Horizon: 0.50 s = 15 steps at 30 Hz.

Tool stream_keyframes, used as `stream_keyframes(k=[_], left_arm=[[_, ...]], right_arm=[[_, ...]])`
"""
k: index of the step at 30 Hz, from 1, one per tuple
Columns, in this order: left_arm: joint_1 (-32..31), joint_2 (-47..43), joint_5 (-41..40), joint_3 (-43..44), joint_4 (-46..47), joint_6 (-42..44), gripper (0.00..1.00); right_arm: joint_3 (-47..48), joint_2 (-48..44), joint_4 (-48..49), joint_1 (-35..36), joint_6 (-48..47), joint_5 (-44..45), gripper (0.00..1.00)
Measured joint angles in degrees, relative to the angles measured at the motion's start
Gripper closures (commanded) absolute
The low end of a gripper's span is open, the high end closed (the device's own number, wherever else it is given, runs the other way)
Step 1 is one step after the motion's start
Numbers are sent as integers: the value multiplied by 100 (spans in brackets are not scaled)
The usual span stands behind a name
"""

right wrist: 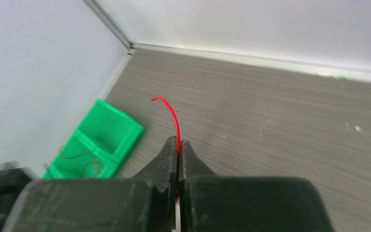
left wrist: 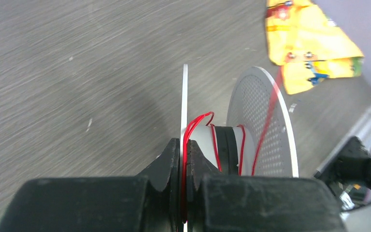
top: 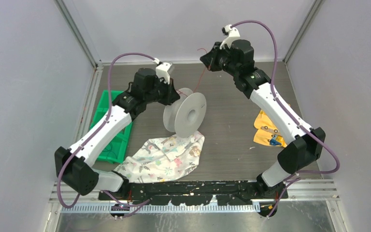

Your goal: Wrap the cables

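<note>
A white spool (top: 186, 113) is held up over mid-table with a few turns of thin red cable (left wrist: 215, 140) round its core. My left gripper (left wrist: 184, 150) is shut on the spool's thin near flange (left wrist: 185, 96), with a red strand pinched alongside it. The perforated far flange (left wrist: 258, 111) stands to the right. My right gripper (right wrist: 178, 144) is raised near the back wall and shut on the cable (right wrist: 174, 113), whose short curled end sticks out past the fingertips. From there the cable (top: 200, 79) runs down to the spool.
A green bin (top: 108, 125) sits at the left under the left arm. A patterned cloth (top: 169, 154) lies in front of the spool. Yellow packets (top: 268, 130) lie at the right by the right arm. Walls close in on three sides.
</note>
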Motion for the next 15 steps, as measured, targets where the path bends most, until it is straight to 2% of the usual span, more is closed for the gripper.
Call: stream_keyframes(k=[3, 6, 11, 15], left_arm=[[168, -317, 669, 2, 17, -11, 99], [605, -645, 1307, 15, 289, -450, 99], [1556, -756, 1803, 57, 1432, -1996, 99], [1770, -562, 1687, 55, 1961, -3176, 100]], right_arm=[[-417, 26, 81, -251, 87, -33, 100], [-887, 26, 105, -365, 142, -79, 100], [-1860, -44, 439, -299, 411, -343, 99], [-2448, -367, 940, -59, 612, -396, 100]])
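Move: The left hand pinches the spool's left flange near the rim; the spool's middle lies about 5 cm to its right, 2 cm back and 7 cm below. From the right hand, high up with the red cable's end, the spool is some 12 cm back, 7 cm left and 18 cm down. The patterned cloth lies about 18 cm back, 6 cm left and 24 cm below the left hand, the green bin 5 cm back, 28 cm left and 22 cm below it. The left hand keeps its pinch on the flange and lifts the spool some 13 cm, easing back a little first and then going left and forward, while it rolls about 35 degrees so that its right side comes up. Against it the right hand, still gripping the cable's end with shut fingers, sinks about 13 cm on the spool's far right side, swinging briefly out to the right and then in again and slightly back, its fingers tipping some 15 degrees downward, so that it ends close beside the right flange, below the spool's middle. ##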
